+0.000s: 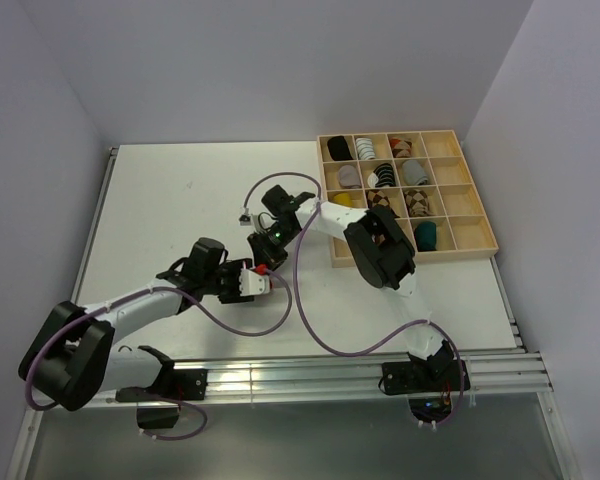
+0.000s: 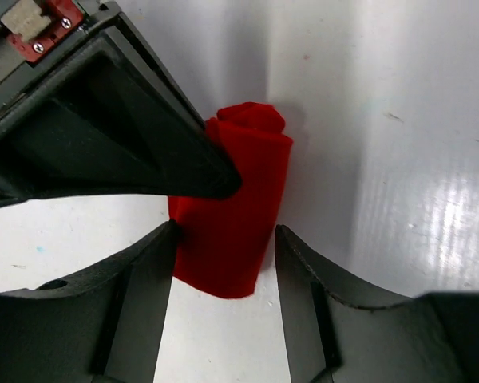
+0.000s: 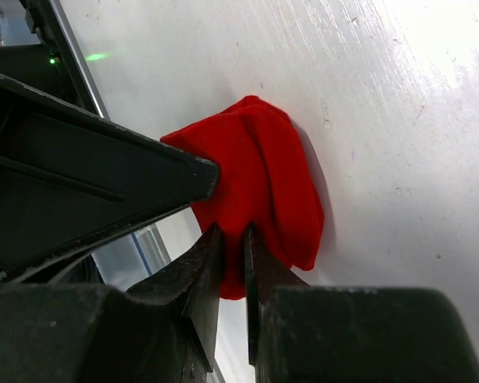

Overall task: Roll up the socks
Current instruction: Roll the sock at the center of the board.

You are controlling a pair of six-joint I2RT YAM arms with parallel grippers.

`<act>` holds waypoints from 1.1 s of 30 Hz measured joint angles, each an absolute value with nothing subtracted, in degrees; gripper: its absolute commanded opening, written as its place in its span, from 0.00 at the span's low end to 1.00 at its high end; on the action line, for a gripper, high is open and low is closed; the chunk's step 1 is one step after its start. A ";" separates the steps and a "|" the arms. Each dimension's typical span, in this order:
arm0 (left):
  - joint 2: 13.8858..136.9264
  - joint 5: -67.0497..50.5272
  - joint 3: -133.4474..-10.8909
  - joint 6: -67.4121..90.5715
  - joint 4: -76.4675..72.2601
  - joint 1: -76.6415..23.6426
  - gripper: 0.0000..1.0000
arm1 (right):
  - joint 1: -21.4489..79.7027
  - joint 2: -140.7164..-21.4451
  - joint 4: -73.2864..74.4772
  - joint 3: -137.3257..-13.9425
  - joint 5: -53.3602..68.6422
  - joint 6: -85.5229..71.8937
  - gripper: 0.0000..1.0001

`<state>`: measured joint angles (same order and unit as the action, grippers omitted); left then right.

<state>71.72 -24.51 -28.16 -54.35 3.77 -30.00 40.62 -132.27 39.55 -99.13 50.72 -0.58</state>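
A plain red sock [image 2: 239, 199], rolled into a short bundle, lies on the white table. My left gripper [image 2: 225, 231] is open around its near end. The left finger [image 2: 144, 287] touches the fabric, and the other finger [image 2: 303, 295] stands just clear of it. My right gripper [image 3: 231, 231] is shut on a fold of the red sock [image 3: 263, 183]. Its black finger [image 2: 104, 152] presses on the roll from the upper left. From above, both grippers [image 1: 260, 278] [image 1: 263, 255] meet over the sock [image 1: 264, 268], mid-table. A dark teal bundle [image 1: 426, 236] sits in the tray.
A wooden compartment tray [image 1: 480, 240] stands at the right back and holds several rolled sock bundles. The right arm's elbow [image 1: 380, 250] hangs over the tray's front edge. Purple cables [image 1: 310, 320] loop across the table in front. White walls close in on both sides.
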 measured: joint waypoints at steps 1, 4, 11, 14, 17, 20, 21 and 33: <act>72.16 -24.23 -28.12 -54.33 2.94 -30.13 0.56 | 40.58 -132.29 39.59 -99.13 50.76 -0.60 0.00; 74.13 -23.66 -28.12 -54.35 0.75 -30.55 0.55 | 40.47 -132.38 39.66 -99.13 50.98 -0.58 0.00; 76.82 -23.03 -28.27 -55.44 -0.64 -31.46 0.37 | 40.05 -132.51 39.77 -99.11 51.53 -0.58 0.00; 78.37 -23.09 -30.00 -55.99 0.80 -31.68 0.26 | 39.55 -132.53 39.86 -99.11 51.68 -0.60 0.13; 80.95 -23.31 -33.61 -56.29 4.25 -31.70 0.15 | 38.92 -132.53 39.64 -98.94 51.48 -1.76 0.23; 83.72 -23.75 -37.52 -56.25 8.14 -31.68 0.08 | 38.35 -131.63 38.44 -97.62 50.46 -3.40 0.30; 84.68 -24.01 -38.81 -56.18 9.32 -31.68 0.07 | 38.26 -131.00 37.91 -96.99 49.71 -3.90 0.32; 88.86 -26.30 -44.82 -55.61 15.55 -31.53 0.00 | 36.56 -115.74 23.81 -80.23 35.11 -14.41 0.44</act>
<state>88.86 -26.30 -44.82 -55.61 15.55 -31.53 36.56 -115.74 23.81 -80.23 35.11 -14.41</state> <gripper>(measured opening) 0.268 0.434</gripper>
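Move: The red sock, partly rolled and already pinched by the right fingers, has its middle about 1 cm ahead of the open left gripper, 2 cm to its right and 2 cm below. From the right hand, that middle lies about 2 cm to the left, 1 cm back and 1 cm lower. The yellow roll in the tray is some 17 cm ahead of the left hand and 22 cm to its right. Bring the left gripper down about 1.5 cm over the red sock, easing right and forward, and close its fingers to pinch the sock from its side. Keep the right grip until the left has closed, then open the right fingers and draw that hand away right, forward and up, about 6 cm in all, turning it some 20 degrees clockwise. ##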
